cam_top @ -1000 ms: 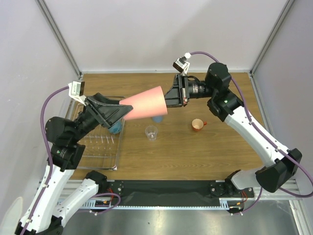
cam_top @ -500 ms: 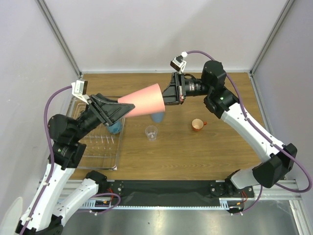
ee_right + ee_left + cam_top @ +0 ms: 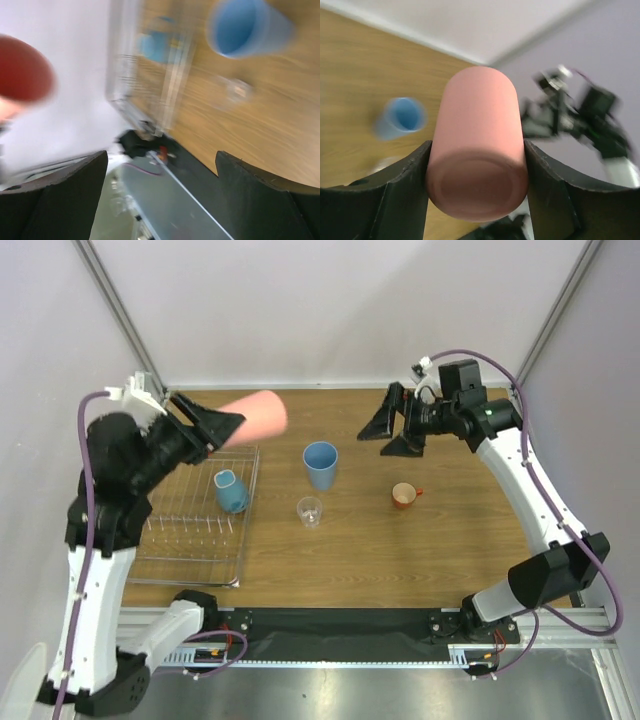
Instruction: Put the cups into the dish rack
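My left gripper (image 3: 222, 423) is shut on the pink tumbler (image 3: 256, 415), holding it on its side in the air above the dish rack's (image 3: 170, 545) far end; the left wrist view shows its base (image 3: 476, 187) between my fingers. My right gripper (image 3: 392, 428) is open and empty, raised at the back right. The blue-grey mug (image 3: 231, 491) lies in the rack. The light-blue tumbler (image 3: 320, 465) stands upright mid-table and also shows in the right wrist view (image 3: 245, 27). The tiny clear glass (image 3: 310, 511) and the orange mug (image 3: 403, 496) stand on the wood.
The wooden table (image 3: 420, 550) is walled by white panels at the back and sides. A black strip (image 3: 340, 623) runs along the near edge by the arm bases.
The right gripper let go of the pink tumbler and pulled back to the right. The left gripper, still holding the tumbler, swung it left and back over the rack.
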Controlling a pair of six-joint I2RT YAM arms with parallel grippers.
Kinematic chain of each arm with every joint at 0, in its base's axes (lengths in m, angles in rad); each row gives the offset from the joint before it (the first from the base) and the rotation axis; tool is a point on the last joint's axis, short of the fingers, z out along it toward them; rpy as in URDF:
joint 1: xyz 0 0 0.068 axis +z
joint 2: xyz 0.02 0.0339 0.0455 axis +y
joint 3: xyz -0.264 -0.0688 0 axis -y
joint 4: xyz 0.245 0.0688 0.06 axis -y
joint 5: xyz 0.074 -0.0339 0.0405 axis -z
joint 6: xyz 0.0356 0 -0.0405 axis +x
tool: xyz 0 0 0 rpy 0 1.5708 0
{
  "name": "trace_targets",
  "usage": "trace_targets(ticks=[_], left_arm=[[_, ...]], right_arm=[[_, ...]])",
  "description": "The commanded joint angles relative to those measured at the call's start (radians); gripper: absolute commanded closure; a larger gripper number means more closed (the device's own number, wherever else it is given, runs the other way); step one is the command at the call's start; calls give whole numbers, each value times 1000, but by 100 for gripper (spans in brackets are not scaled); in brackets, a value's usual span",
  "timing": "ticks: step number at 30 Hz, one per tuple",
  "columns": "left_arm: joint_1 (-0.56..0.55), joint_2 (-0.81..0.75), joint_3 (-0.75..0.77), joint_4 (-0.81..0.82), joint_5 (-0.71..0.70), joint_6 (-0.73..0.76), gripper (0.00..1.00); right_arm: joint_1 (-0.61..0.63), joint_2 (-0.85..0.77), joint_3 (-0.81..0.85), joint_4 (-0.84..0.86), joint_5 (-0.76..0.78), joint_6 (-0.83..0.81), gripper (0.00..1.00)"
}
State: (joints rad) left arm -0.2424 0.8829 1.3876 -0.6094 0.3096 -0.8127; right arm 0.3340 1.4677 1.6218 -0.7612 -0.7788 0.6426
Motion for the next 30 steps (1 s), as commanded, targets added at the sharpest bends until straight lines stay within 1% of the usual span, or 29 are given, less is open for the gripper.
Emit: trace_targets(ticks=[1,2,3,6,12,13,18,19,20,23,26,27,30], left_arm=[[66,120,157,-422,-277,142,100],[66,161,180,-456,-341,156,100],[68,177,200,-483,-448,158,100],[100,227,199,-529,-567,155,100],[202,359,211,-559,-644,162,100],[210,401,217,-569,-685,159,100],[239,476,223,-538,-728,168,100],[239,490,223,-529,-731,173,100],[265,520,225,-521,-730,178,100],[273,583,238,-491,-722,194,100],[273,652,283,-487,-705,202,100],[273,706,313,-503,-707,199,100],[270,793,378,-526,-699,190,100]], right_arm=[[2,32,61,-374,226,-230,5],[0,37,59,-383,240,-250,5],[0,37,58,-388,251,-254,4],[-4,60,62,-394,260,-268,5],[-4,147,136,-437,279,-310,5],[-6,155,157,-441,289,-317,5],[-16,216,216,-455,300,-330,5],[-18,236,222,-454,299,-330,5],[-20,246,236,-454,297,-331,5],[-23,276,259,-452,289,-328,5],[-27,302,277,-446,283,-324,5],[-27,310,280,-444,280,-322,5],[-29,338,302,-443,271,-316,5]])
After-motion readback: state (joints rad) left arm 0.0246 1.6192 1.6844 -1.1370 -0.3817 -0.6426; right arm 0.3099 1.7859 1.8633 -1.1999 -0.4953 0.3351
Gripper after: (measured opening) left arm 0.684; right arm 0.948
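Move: The left hand holds the pink cup; its spot at the dish rack's far left lies about 13 cm ahead, 18 cm left and 34 cm below. The blue mug in the rack is 8 cm ahead and 10 cm left; the clear glass is 3 cm ahead, 8 cm right. From the open right hand, the blue cup is roughly 8 cm ahead, 12 cm left, 28 cm down, the small orange cup 3 cm ahead, 9 cm right. Left hand swings the pink cup about 20 cm left and down over the rack, tipping downward; right sinks. ##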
